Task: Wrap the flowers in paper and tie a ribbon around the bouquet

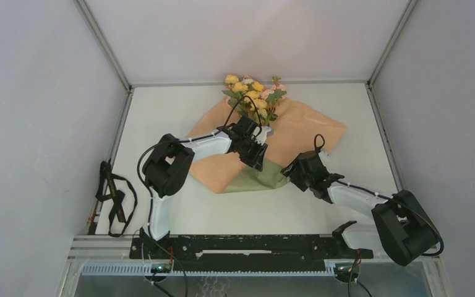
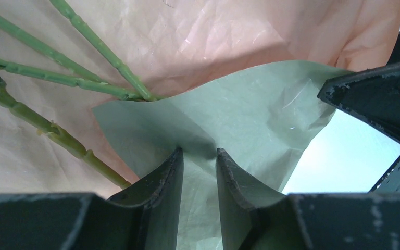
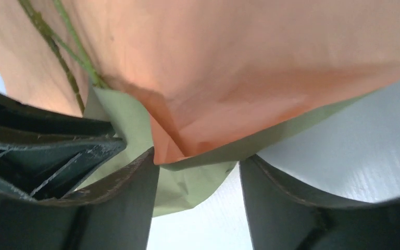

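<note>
The flowers (image 1: 252, 91) lie at the far middle of the table, on the peach-orange side of the paper (image 1: 300, 131). The paper's near edge is folded up, olive side out (image 1: 256, 180). My left gripper (image 1: 256, 156) rests on that fold. In the left wrist view its narrowly spaced fingers (image 2: 164, 177) press on the puckered olive flap (image 2: 250, 104), and the green stems (image 2: 57, 78) run under it. My right gripper (image 1: 292, 168) is open at the paper's near right edge, a loose corner (image 3: 198, 151) between its fingers (image 3: 135, 198). The black ribbon (image 1: 112, 197) lies by the left wall.
Grey walls and metal rails close the table in on the left, right and back. The right arm's elbow (image 1: 402, 226) sits near the front right corner, and a black rail (image 1: 241, 246) runs along the near edge.
</note>
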You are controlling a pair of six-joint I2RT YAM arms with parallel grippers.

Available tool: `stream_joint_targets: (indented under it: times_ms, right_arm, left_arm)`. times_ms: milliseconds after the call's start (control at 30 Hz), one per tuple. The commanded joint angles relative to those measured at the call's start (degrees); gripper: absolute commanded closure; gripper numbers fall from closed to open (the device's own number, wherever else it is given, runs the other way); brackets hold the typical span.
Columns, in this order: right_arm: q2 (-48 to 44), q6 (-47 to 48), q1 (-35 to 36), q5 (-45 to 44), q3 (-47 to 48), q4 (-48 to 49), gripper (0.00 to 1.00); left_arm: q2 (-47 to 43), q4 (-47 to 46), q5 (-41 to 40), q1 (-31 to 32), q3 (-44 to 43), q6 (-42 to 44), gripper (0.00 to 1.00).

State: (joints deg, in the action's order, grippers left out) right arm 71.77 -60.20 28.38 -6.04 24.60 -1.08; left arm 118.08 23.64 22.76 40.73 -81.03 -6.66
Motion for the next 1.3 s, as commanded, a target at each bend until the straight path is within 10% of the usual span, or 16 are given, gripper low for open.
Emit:
stream_joint_targets:
  times_ms: [0,133,567,933,1267]
  right_arm:
    - [-0.27,-1.95,1.31,-6.68,-0.65,-3.8,0.43]
    - [-4.02,1.74,3.25,-11.19,1.12,-7.72,0.59]
    - [-7.84,-6.65,8.91,-9.37,2.55,-19.41,0.36]
    - [-5.8,6.62,3.44,2.39,7.73,-12.8,0.88]
    - [0.27,11.73,-12.88,8.64,6.47,-13.92,1.0]
  left_arm:
    - [0.49,0.97,-0.44,0.32,2.12,-0.11,0.65]
    - [0.46,0.88,-1.32,-0.12,1.98,-0.19,0.65]
    - [0.56,0.92,-1.24,-0.75,2.15,-0.11,0.65]
    - [0.55,1.02,-1.61,-0.75,2.41,0.07,0.65]
    - [-0.44,1.09,-2.7,-0.82,2.68,0.8,0.65]
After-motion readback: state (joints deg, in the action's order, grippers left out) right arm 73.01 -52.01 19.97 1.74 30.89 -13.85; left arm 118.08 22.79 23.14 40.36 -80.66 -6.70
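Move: The right end of the paper's green fold lies just under the right fingers, about 2 cm to their right, level in reach and 2 cm below. The cut stem ends slip beneath the fold some 5 cm ahead and 9 cm left of that hand, with the flower heads about 23 cm ahead and 10 cm left. From the left hand the fold's end lies about 11 cm right, 2 cm back and 2 cm below. The fold's curled edge stands between the parted right fingers; they narrow, part again and draw back towards the base about 5 cm. Closing fully, the hand then lifts some 4 cm while swinging forward and left over the paper, and comes down to the right, shut tips on the fold about 2.5 cm right of where it began. The left hand stays put, part-open tips still holding the fold down. ##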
